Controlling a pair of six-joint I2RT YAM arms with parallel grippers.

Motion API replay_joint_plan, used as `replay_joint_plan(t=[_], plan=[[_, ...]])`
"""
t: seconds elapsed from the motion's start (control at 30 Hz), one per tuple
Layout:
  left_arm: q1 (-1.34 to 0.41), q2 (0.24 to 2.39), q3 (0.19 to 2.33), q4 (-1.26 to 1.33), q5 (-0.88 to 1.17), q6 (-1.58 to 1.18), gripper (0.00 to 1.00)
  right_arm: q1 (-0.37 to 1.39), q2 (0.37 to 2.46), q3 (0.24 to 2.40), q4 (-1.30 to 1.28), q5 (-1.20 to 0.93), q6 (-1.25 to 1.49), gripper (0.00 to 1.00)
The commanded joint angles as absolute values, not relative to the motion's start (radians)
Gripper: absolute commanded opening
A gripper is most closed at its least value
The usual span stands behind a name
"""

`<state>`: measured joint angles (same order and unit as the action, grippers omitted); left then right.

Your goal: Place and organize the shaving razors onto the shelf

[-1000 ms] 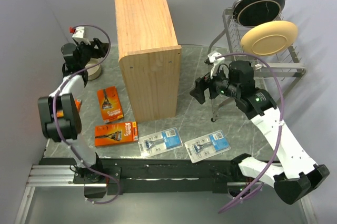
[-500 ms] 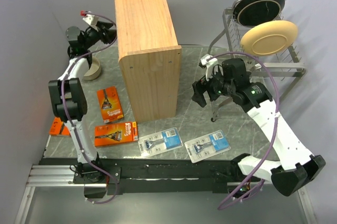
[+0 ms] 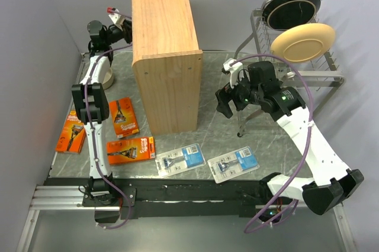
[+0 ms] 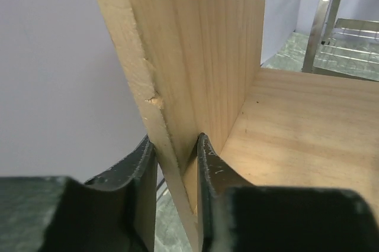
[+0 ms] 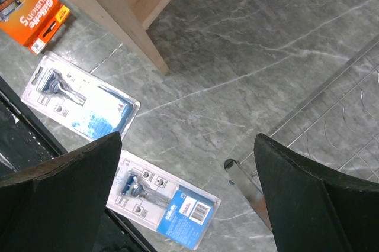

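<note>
The light-wood shelf [image 3: 163, 57] stands at the table's middle back. My left gripper [image 3: 122, 25] is at its upper back-left edge. In the left wrist view its two fingers straddle the shelf's [image 4: 296, 133] side panel and press on both faces; the gripper [image 4: 174, 145] is shut on that board. Three orange razor packs [image 3: 71, 132] [image 3: 123, 117] [image 3: 130, 149] lie flat left of the shelf. Two clear blister packs [image 3: 177, 160] [image 3: 234, 165] lie near the front edge. My right gripper [image 3: 228, 101] hovers wide open right of the shelf, above the blister packs [image 5: 80, 104] [image 5: 166, 202], holding nothing.
A wire dish rack [image 3: 296, 68] with a black plate [image 3: 290, 6] and a cream plate [image 3: 302, 42] fills the back right; one of its legs [image 5: 249, 187] shows under my right gripper [image 5: 189, 199]. A white round tub [image 3: 105, 77] sits by the left wall.
My left arm has swung up and right from the tub to the shelf's back-left edge, and its jaws have closed on the panel. The far-left orange pack is uncovered. The right gripper drifted slightly.
</note>
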<state>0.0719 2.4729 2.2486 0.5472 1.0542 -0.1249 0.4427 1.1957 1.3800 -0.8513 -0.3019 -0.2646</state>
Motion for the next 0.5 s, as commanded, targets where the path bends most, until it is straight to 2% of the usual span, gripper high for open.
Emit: replay_joint_plan(t=[0.0, 0.03, 0.13, 0.47], plan=[[0.075, 2.459, 2.24, 0.564, 1.118, 0.02, 0.16, 0.449, 1.197, 1.399, -0.844, -0.324, -0.276, 1.0], [0.08, 2.448, 2.224, 0.571, 1.129, 0.02, 0.08, 0.449, 1.193, 1.394, -0.838, -0.331, -0.273, 1.0], [0.1, 2.398, 2.152, 0.604, 1.167, 0.008, 0.01, 0.449, 1.195, 1.381, -0.827, -0.345, -0.265, 1.0], [0.187, 2.052, 1.728, 0.749, 1.192, -0.142, 0.01, 0.456, 1.193, 1.353, -0.759, -0.373, -0.238, 1.0]])
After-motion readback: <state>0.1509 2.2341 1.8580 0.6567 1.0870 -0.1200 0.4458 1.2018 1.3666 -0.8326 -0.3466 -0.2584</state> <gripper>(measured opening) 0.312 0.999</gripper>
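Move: My left fingers are already shut on the left edge of the shelf's far side panel; the shelf's middle lies about 16 cm back, 11 cm right and 7 cm below that hand. The bowl is some 4 cm back, 16 cm left and 27 cm below it; the upper orange razor pack is roughly 24 cm back, 6 cm left and 28 cm down. From my right hand, the shelf's middle is about 23 cm ahead, 21 cm left and 6 cm below. Keeping the far panel's edge pinched, I drag the shelf's far end back and to my left with my left hand, almost equally in both directions, about 6 cm in all. I start slowly and speed up, staying level, with the wrist hardly turning and my grip unchanged. ##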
